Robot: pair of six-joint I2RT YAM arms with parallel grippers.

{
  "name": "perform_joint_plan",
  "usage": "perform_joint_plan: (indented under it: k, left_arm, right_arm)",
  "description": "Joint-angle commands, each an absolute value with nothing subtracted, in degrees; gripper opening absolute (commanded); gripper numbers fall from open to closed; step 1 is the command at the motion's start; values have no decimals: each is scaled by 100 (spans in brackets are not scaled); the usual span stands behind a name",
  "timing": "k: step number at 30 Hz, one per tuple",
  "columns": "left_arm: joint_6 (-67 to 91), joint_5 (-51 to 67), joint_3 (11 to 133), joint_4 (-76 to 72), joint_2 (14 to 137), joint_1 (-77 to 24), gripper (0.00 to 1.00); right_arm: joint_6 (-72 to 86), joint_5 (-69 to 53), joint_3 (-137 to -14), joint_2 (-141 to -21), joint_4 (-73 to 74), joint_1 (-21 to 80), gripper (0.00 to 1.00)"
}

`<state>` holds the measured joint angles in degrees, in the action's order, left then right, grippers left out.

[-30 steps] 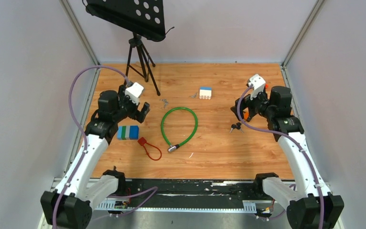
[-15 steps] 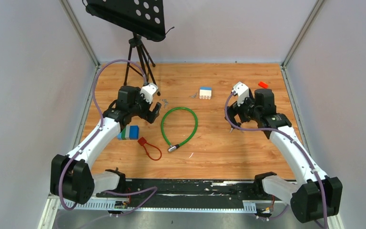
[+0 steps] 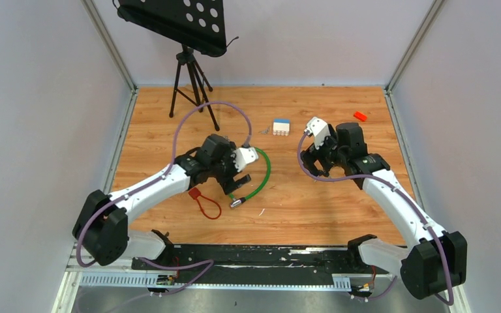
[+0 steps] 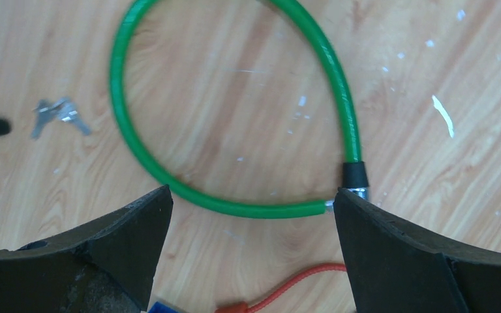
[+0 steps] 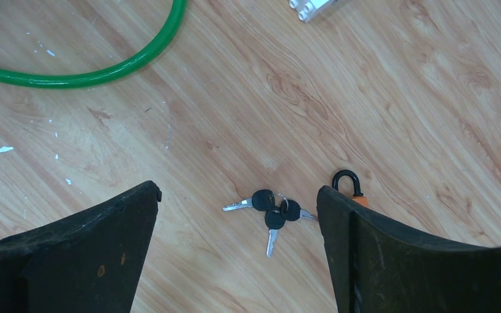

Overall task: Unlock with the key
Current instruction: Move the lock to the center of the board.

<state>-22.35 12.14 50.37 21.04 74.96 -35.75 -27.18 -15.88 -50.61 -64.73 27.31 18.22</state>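
Observation:
The green cable lock (image 3: 265,171) lies looped on the wooden table, its black and metal end (image 4: 354,178) by my left gripper's right finger. My left gripper (image 4: 251,203) hangs open over the loop's near side (image 4: 248,208), holding nothing. A bunch of black-headed keys (image 5: 273,210) lies flat on the wood, with a small orange padlock (image 5: 351,187) just to its right. My right gripper (image 5: 238,193) stands open above the keys, one finger on each side of them, not touching. In the top view my right gripper (image 3: 318,162) covers the keys.
A pair of silver keys (image 4: 59,116) lies left of the loop. A red cord loop (image 3: 207,203) lies near the lock's end. A white and blue block (image 3: 281,126), a small red block (image 3: 360,116) and a black tripod stand (image 3: 192,78) stand farther back.
My left arm swung right and nearer, from beside the blue and green block to over the green cable. My right arm moved left over the keys, its jaws narrowing slightly.

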Motion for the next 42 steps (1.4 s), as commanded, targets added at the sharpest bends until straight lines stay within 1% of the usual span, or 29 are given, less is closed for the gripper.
perform_joint_plan:
  k: [1,7,14,22,32,42]
  left_arm:
    - [-2790,783,5311,2467,7956,-4053,100]
    - [-2786,753,5494,2603,8455,-4439,99]
    - [-2654,1186,5668,2896,8819,-4553,91]
    - [-2495,1444,5739,2926,9193,-4555,89]
    - [-1965,1505,6382,2900,9983,-4554,67]
    - [-1458,1775,7177,2966,10904,-4557,49]
  right_arm:
    - [-2846,-1403,-5068,-6305,2659,1828,91]
    - [-2860,-1292,-5027,-6146,2613,1828,91]
    - [-2897,-1170,-5019,-6161,2603,1828,91]
    - [-2960,-882,-5035,-6022,2590,1819,91]
    - [-3082,-248,-4874,-5520,2769,1820,91]
    - [-3091,220,-4558,-4994,2831,1817,91]
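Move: The green cable just beyond the lock's black collar lies about 7 cm to the left hand's right, 4 cm back and 11 cm below it. At table height too, the silver lock cylinder is roughly 8 cm back and 2 cm right of this hand, the red looped tag about 7 cm back and 9 cm left, and the white strip some 10 cm back and 10 cm right. From the right hand, that cable spot is about 19 cm left, 3 cm back and 15 cm down. Bring the left gripper down about 9 cm, drawing it back some 5 cm at first, then swinging right and slightly forward onto the green cable beside the black collar. Tip the fingers steeper by about 25 degrees and close them from wide open to about half, one on either side of the cable without pinching it. Meanwhile ease the open right hand some 5 cm to its right and 3 cm up, away from the lock. ##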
